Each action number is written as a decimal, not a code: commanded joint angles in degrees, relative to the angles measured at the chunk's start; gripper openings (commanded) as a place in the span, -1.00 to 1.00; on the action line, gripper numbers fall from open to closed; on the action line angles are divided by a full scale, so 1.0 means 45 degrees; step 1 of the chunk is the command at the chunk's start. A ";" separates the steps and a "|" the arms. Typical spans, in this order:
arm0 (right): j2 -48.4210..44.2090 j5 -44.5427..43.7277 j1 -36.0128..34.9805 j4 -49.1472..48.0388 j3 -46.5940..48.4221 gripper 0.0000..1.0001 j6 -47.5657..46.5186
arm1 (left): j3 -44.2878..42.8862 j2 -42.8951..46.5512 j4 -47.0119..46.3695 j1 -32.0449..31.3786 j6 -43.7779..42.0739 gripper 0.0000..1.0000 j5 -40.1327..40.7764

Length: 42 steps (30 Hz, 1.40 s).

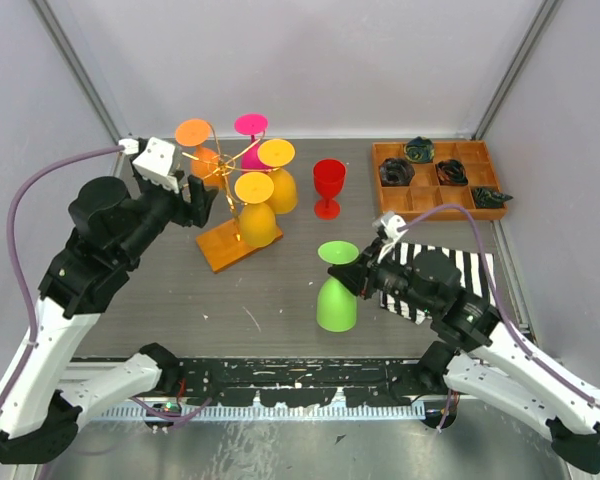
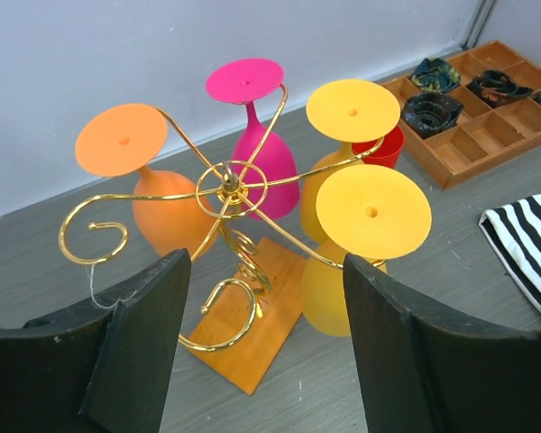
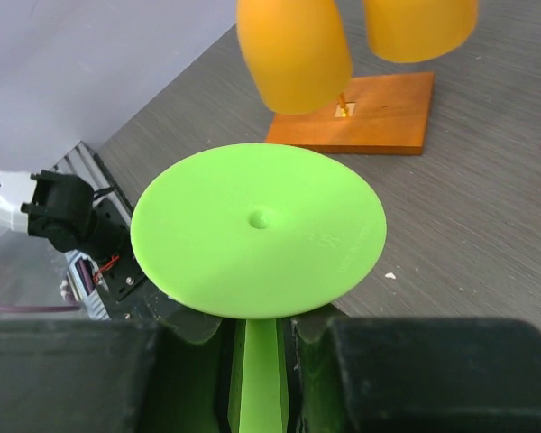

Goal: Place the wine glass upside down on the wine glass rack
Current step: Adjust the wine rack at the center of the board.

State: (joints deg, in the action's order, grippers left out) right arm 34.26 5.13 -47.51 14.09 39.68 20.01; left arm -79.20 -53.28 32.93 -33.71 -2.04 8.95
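Observation:
The wine glass rack (image 1: pixel 223 168) is a gold wire stand on an orange-brown wooden base (image 2: pixel 252 311), at the left of the table. Several wine glasses hang upside down from it: an orange one (image 2: pixel 162 212), a pink one (image 2: pixel 263 162) and two yellow ones (image 2: pixel 370 212). My left gripper (image 2: pixel 266 347) is open just in front of the rack, nothing between its fingers. A green wine glass (image 1: pixel 337 300) is held upside down in the air above the table's middle. My right gripper (image 3: pixel 261 365) is shut on its stem, just under the round foot (image 3: pixel 258 230).
A red wine glass (image 1: pixel 328 185) stands upright behind the green one, right of the rack. A compartmented wooden tray (image 1: pixel 450 205) with dark objects sits at the back right. A black-and-white striped cloth (image 1: pixel 470 268) lies under my right arm.

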 commanded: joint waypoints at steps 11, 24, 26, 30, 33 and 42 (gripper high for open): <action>0.3943 0.1293 -0.1738 -0.3654 0.1839 -0.99 -0.0832 | -0.0369 0.0209 0.0975 -0.0008 0.0112 0.55 -0.0688; 0.7045 0.0968 -0.2879 -0.5931 0.4069 -0.99 -0.1784 | -0.0082 0.0808 0.1711 -0.0009 0.0911 0.51 -0.1719; 0.7580 0.0877 -0.2880 -0.6342 0.4448 -0.99 -0.1854 | -0.0020 0.0907 0.1769 -0.0008 0.0978 0.51 -0.0837; 0.8556 0.0425 -0.2914 -0.7373 0.4969 -0.99 -0.2020 | -0.0427 0.0651 0.2117 -0.0008 0.1016 0.52 0.1058; 0.9163 0.0161 -0.2970 -0.8185 0.5245 -0.99 -0.2304 | -0.0904 0.0176 0.2246 -0.0008 0.1021 0.53 0.1960; 1.0041 -0.0667 -0.3000 -0.9596 0.5005 -0.99 -0.2600 | -0.3199 -0.2455 0.2105 0.0648 0.0659 0.56 0.1777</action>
State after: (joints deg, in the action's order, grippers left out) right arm 79.81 5.39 -60.66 -20.32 61.08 10.07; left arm -88.73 -59.70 42.76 -32.27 1.93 16.78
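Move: The rack's near empty hook, where my right hand is taking the upside-down green glass, lies about 25 cm left, 12 cm ahead and 4 cm above that hand. From the same hand, the rack's hub is roughly 17 cm ahead, 23 cm left and 5 cm up, and the front hanging yellow glass 11 cm ahead, 18 cm left, about level. From my left hand, the hub is some 12 cm ahead, 4 cm right, 7 cm lower. I sweep the green glass about 20 cm left towards the rack's near side, still pinching its stem. My right hand dips a little, then climbs to about 5 cm above its start and eases forward, turning some 15 degrees counter-clockwise. My left hand hovers open behind the rack's hub: it drifts back about 3 cm, then comes forward and left again. ##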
